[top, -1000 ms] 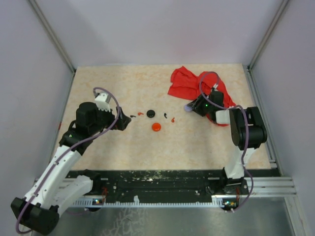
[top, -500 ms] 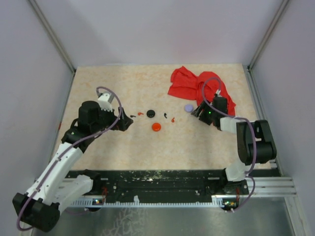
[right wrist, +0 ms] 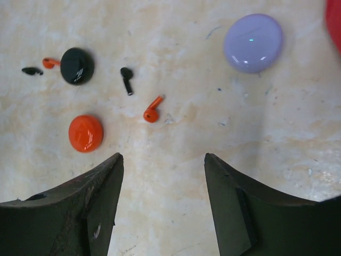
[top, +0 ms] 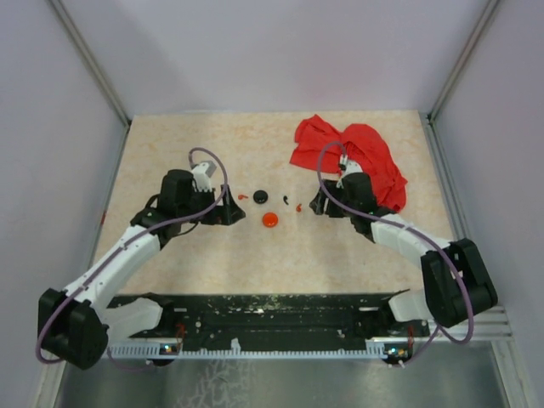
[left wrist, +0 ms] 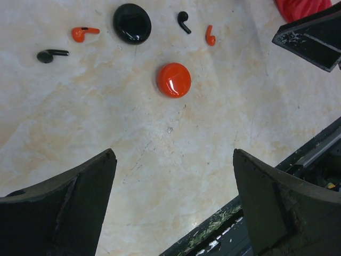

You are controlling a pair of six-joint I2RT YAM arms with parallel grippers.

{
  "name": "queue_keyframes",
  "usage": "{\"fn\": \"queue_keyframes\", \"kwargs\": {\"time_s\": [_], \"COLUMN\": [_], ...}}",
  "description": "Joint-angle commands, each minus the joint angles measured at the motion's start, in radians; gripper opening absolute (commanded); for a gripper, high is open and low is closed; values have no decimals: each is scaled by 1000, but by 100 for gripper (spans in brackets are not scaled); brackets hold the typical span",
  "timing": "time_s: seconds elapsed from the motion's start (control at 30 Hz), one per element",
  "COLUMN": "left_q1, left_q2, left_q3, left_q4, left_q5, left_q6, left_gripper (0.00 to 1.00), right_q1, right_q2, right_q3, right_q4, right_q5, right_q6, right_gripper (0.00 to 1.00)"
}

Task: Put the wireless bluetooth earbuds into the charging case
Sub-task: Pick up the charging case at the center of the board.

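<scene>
The charging case point(top: 260, 196) is a small round black puck on the table's middle, also in the left wrist view point(left wrist: 132, 23) and right wrist view point(right wrist: 77, 65). Left of it lie a black earbud point(left wrist: 50, 54) and an orange one point(left wrist: 84, 33). To its right are a second black earbud point(right wrist: 127, 79) and a second orange one point(right wrist: 152, 111). My left gripper point(left wrist: 173, 160) is open and empty, left of the items point(top: 228, 212). My right gripper point(right wrist: 162, 160) is open and empty, right of them point(top: 316, 204).
A red disc point(top: 270, 219) lies just in front of the case. A lavender disc point(right wrist: 253, 42) sits by the right gripper. A crumpled red cloth point(top: 340, 144) lies at the back right. The table's black front rail point(top: 272, 310) runs along the near edge.
The left arm has reached right toward the earbuds. The right arm has risen and moved a little toward the near edge, and its jaws have opened wider.
</scene>
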Motion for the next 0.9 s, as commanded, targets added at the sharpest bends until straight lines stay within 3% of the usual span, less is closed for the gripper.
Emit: {"fn": "queue_keyframes", "kwargs": {"time_s": [0.0, 0.4, 0.87], "left_q1": [-70, -319, -420], "left_q2": [72, 384, 736], "left_q3": [30, 178, 398], "left_q4": [49, 51, -28], "left_q5": [-59, -308, -519], "left_q6": [-36, -36, -86], "left_gripper": [95, 91, 92], "right_q1": [82, 115, 115], "right_q2": [-56, -88, -118], "right_q3": [-24, -88, -164], "right_q4": [70, 151, 226], "right_q5": [45, 74, 156], "right_q6": [-93, -101, -93], "right_gripper": [63, 63, 63]}}
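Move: The red case at the board's centre lies ahead and to the right of the empty left hand: about 6 cm forward, 9 cm right and 13 cm below. The black case stands some 9 cm farther out than the red one and 3 cm to its left. The black earbud is about 7 cm beyond the red case and 4 cm to its right. From the right hand, the red case lies some 13 cm left, 2 cm ahead and 6 cm below. Towards the red case with open fingers, the left hand swings about 11 cm right while sinking about as far, adding a few centimetres forward only in the last part. The wrist rolls some 20 degrees, left side rising, so the fingers point more steeply down. No touch yet. The empty right hand goes a little left, then mostly back again, ending about 2 cm nearer its base. ##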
